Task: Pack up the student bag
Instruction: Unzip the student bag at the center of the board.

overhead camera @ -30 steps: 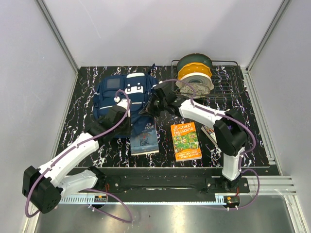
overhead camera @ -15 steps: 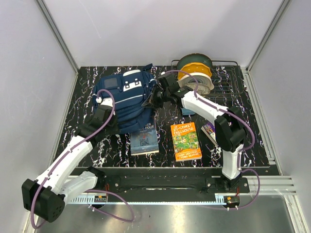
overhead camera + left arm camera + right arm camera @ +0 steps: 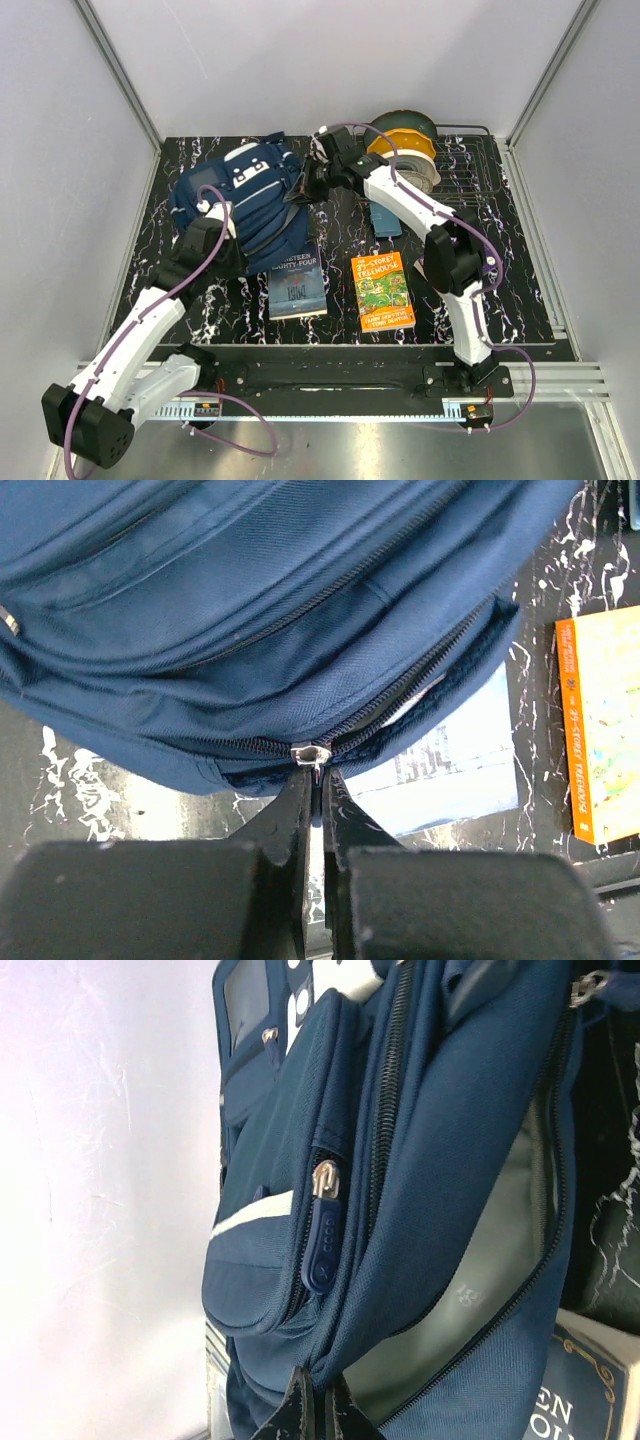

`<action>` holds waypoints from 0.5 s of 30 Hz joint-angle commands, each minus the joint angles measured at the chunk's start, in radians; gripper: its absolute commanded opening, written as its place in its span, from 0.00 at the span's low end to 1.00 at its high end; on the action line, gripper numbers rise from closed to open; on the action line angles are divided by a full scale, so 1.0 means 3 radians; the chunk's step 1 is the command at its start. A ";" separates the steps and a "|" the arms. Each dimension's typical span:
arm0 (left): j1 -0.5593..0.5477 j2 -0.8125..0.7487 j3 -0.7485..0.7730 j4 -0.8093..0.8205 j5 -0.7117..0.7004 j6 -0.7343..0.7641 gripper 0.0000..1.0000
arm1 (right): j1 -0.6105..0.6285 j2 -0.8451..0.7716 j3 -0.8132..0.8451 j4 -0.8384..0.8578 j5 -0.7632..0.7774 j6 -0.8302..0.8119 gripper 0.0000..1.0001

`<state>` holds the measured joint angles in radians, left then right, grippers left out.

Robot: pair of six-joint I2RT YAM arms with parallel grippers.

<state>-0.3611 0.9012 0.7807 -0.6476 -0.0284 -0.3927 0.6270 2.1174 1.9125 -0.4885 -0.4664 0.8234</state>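
Observation:
The student bag (image 3: 240,195), navy with white trim, lies tilted at the back left of the table, and its lower edge covers the top of a blue-grey book (image 3: 297,285). My left gripper (image 3: 320,775) is shut on the metal zip pull (image 3: 308,752) of the bag's main zip, at the bag's near edge (image 3: 225,232). My right gripper (image 3: 322,1392) is shut on the fabric rim of the bag's opening, at the bag's right side (image 3: 300,190). The opening gapes and shows grey lining (image 3: 480,1290). A front-pocket zip tab (image 3: 325,1232) hangs just above my right fingers.
An orange book (image 3: 383,290) lies in front of the right arm, and a teal book (image 3: 385,216) lies beneath it. Dishes stand on a wire rack (image 3: 470,165) at the back right. The enclosure walls stand close behind and to the left.
My left gripper has moved left and my right one back, both keeping their hold. The bag has swung left and turned, its opening is pulled wider, and the teal book now shows.

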 commanded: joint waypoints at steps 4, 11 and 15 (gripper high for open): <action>-0.0381 -0.0054 -0.0015 0.0241 0.0223 -0.0117 0.00 | -0.0009 0.0392 0.0768 -0.0228 -0.0066 -0.0362 0.04; -0.0525 0.0074 -0.0015 0.0343 0.0105 -0.0184 0.00 | -0.0024 0.0081 0.0349 -0.0218 0.0296 -0.0520 0.27; -0.0525 0.0125 -0.0005 0.0338 0.0014 -0.0138 0.00 | -0.0039 -0.0119 0.0023 -0.0187 0.0435 -0.0567 0.61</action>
<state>-0.5152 0.9333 0.7673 -0.6258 -0.0174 -0.4278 0.6247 2.1998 1.9804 -0.5804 -0.4030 0.6975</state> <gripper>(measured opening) 0.042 0.457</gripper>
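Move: The left hand already has the bag's zip pull pinched between shut fingers, with the bag's middle about 13 cm ahead of it and 3 cm to its left. Nineteen Eighty-Four lies some 11 cm to this hand's right and 2 cm back, about 13 cm lower. The right hand grips a fold of the bag's side; the zip pull is roughly 16 cm back from it, 12 cm left and slightly lower, and that book about 18 cm straight back, 17 cm below. Swinging right about 4 cm and a little back, towards Nineteen Eighty-Four, the left hand keeps its pinch on the zip pull and turns some 10 degrees clockwise. The right hand edges forward a centimetre, then sinks about 4 cm, tipping its fingers further down as they open to roughly half and let go of the fold. ##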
